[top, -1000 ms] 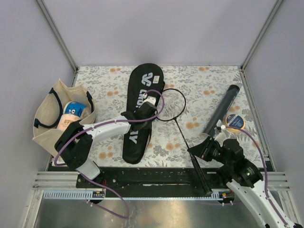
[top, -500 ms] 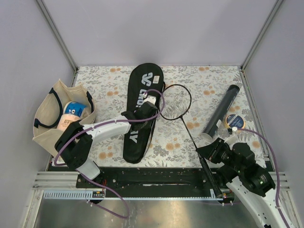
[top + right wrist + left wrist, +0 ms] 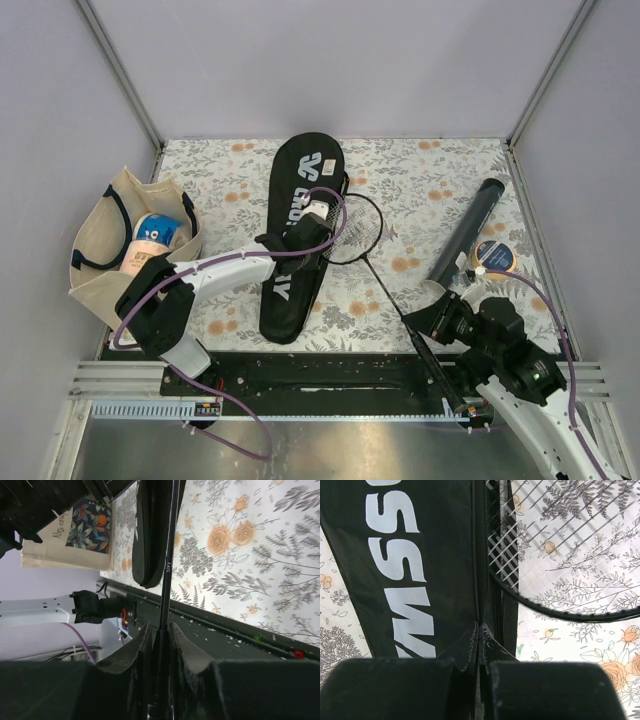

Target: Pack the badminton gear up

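The black racquet cover [image 3: 292, 275] lettered CROSSWAY lies lengthwise in the middle of the table. My left gripper [image 3: 320, 222] is shut on its right zipper edge [image 3: 481, 630]. One black racquet [image 3: 362, 232] lies with its head partly over that edge, and its rim [image 3: 570, 614] shows just right of the cover [image 3: 420, 555]. My right gripper [image 3: 425, 322] is shut on the racquet where the shaft [image 3: 170, 545] meets the handle. The handle end reaches over the near rail. The long black tube [image 3: 465, 232] lies at the right.
A beige tote bag [image 3: 130, 250] with dark handles stands at the left edge, things inside it. A tape roll [image 3: 493, 256] with a blue centre sits beside the tube. The black base rail [image 3: 320, 370] runs along the near edge. Grey walls enclose the table.
The right gripper swung right with the racquet, then back left. The racquet head has come back toward the cover and now overlaps its edge. The left gripper has kept its grip.
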`<state>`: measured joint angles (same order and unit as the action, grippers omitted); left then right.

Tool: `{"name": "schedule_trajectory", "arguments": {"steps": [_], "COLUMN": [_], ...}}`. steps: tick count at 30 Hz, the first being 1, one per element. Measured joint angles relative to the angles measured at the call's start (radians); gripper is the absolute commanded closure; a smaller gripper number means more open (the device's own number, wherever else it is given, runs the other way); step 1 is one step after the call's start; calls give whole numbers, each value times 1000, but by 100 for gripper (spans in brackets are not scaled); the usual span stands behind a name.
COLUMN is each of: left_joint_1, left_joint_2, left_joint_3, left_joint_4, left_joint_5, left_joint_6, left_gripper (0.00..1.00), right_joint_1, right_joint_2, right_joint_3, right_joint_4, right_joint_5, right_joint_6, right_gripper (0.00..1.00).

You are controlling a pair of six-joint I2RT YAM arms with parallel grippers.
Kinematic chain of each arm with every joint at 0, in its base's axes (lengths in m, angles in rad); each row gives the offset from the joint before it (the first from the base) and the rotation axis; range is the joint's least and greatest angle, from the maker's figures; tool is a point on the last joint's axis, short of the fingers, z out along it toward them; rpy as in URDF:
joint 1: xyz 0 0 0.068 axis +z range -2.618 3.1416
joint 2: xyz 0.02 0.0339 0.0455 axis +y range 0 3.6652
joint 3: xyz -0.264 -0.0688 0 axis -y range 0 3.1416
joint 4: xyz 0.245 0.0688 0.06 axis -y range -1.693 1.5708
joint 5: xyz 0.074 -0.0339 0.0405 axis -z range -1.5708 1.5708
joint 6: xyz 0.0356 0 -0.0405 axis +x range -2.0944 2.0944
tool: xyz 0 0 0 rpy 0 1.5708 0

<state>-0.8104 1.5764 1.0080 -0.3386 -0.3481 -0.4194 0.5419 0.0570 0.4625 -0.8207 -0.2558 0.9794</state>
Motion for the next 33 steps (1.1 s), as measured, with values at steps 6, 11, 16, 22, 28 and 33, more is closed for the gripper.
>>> {"name": "schedule_trajectory", "arguments": {"steps": [6,11,16,22,28,33], "left_joint_1": [0,0,0,-9,-55,-79], "left_joint_2": [-5,-37,-66,-72,-65,19], "left_joint_3": [-1,-3,-10,-11,-11,-6], "left_joint_4": [14,47,59,29,-6,-16], "left_joint_5": [16,49,91,91,-5,-102], "left_joint_6": [1,-2,-32,-32,-6,16], "left_gripper": [100,100,100,59,49,48], "right_joint_1": [0,0,0,0,1,1], "right_joint_2": [4,7,56,205,241,238], "right_joint_3": [-100,-187,-223,-244,-267,-268], "right_joint_4": [148,274,372,542,620,637], "right_joint_5": [-76,-93,-55,-43,-53,-51], "right_joint_6": [78,118,112,101,102,103], "right_gripper": [100,100,100,100,100,100]}}
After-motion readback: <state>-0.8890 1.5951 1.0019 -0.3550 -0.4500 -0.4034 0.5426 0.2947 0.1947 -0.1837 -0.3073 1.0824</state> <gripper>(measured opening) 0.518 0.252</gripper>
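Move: The right hand, holding the racket handle, has the racket cover's middle about 24 cm ahead, 25 cm to its left and 11 cm below. The racket head lies some 21 cm ahead of that hand and 13 cm left; the black tube is some 20 cm ahead and 15 cm right. The left hand already pinches the cover's right edge, the cover's middle 5 cm ahead and 3 cm left, the racket head 4 cm ahead and 10 cm right. Right hand feeds the racket 7 cm forward-left into the cover; left lifts 3 cm, releases the cover's edge, sinks back. ##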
